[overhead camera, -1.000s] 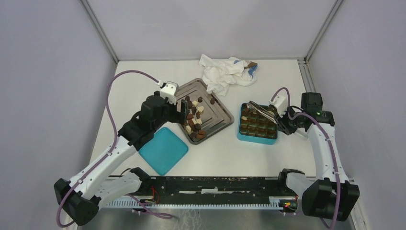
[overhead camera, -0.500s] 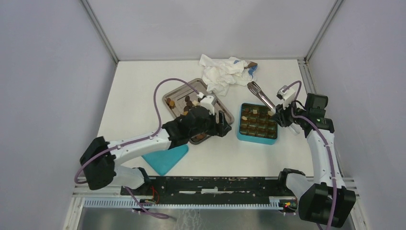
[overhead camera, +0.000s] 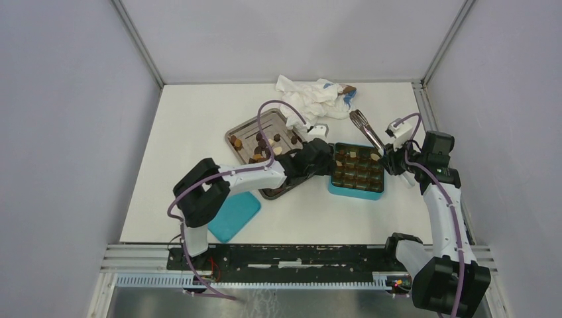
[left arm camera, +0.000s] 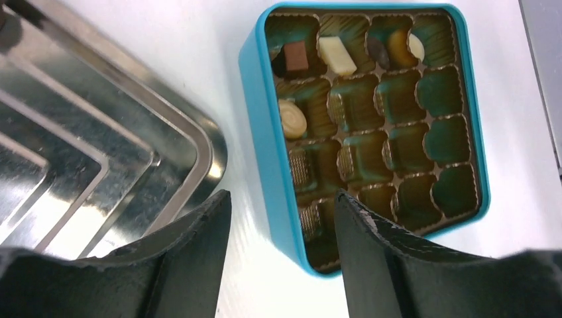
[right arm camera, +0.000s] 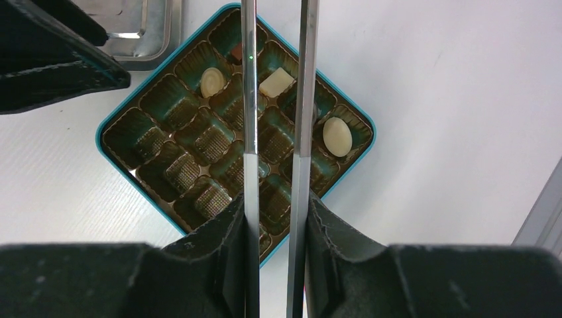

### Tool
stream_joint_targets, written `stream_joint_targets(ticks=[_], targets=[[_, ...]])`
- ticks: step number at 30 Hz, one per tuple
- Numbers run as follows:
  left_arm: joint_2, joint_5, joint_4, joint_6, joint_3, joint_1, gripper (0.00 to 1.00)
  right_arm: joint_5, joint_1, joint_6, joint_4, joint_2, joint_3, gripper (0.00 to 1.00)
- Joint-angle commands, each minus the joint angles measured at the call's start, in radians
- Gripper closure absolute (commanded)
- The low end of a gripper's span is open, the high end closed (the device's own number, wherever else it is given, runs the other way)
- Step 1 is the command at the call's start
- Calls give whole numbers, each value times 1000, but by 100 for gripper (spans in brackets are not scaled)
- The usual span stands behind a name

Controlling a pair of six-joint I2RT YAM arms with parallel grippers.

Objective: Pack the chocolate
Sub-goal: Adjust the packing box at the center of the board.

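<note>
Chocolate pieces, dark, light brown and cream, lie in a steel tray. A few more chocolate pieces sit in the far cells of the teal box, whose other cells hold nothing but one cream piece. My left gripper is open, its fingers above the box's left wall near a corner. My right gripper is shut on metal tongs, which reach out over the box with their arms apart; in the top view the tongs point to the far side.
A teal lid lies flat near the left arm's base. A crumpled white cloth with blue marks lies at the back. The tray's corner is close beside the box. Grey walls enclose the table.
My left arm swung right from the tray to the box's left edge, and its jaws narrowed. The right gripper moved the tongs toward the far side, off the box's middle.
</note>
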Motion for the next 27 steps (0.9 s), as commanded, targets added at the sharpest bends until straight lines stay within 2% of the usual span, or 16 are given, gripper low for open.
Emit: stream_joint_targets(ticks=[1,5,15,23,27], targets=[[76,-53,-29,-20,111,-7,37,12,-3,24,64,-20,-1,95],[133,-87,-98,-10,174,-9,39,13,-3,24,65,-19,-5,95],[218,-73,-167,6,263,-15,55,18,-3,24,68,-15,-11,95],[264,-79,-231,10,319,-25,57,22,-3,26,69,-13,-14,95],[287,-98,-247,10,337,-23,70,30,-3,23,66,-9,-14,95]])
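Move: The packing box is next for the empty left hand: its middle lies about 10 cm to the right, 1 cm ahead and 8 cm below, with its left wall just 2 or 3 cm to the hand's right. The metal tray's middle lies some 16 cm to the left, 4 cm ahead and 10 cm below; the white cloth is about 20 cm ahead and 3 cm left, also 10 cm down. From the right hand, still holding the tongs, the box is about 10 cm left, 1 cm back and 13 cm below. Down about 5 cm goes the left hand, sliding right some 2.5 cm and slightly forward at first, onto the middle of the box's left wall. It rolls about 10 degrees, left side up, and the fingers narrow to roughly half their gap without shutting, one outside the wall and the other inside the rim over the wells. ##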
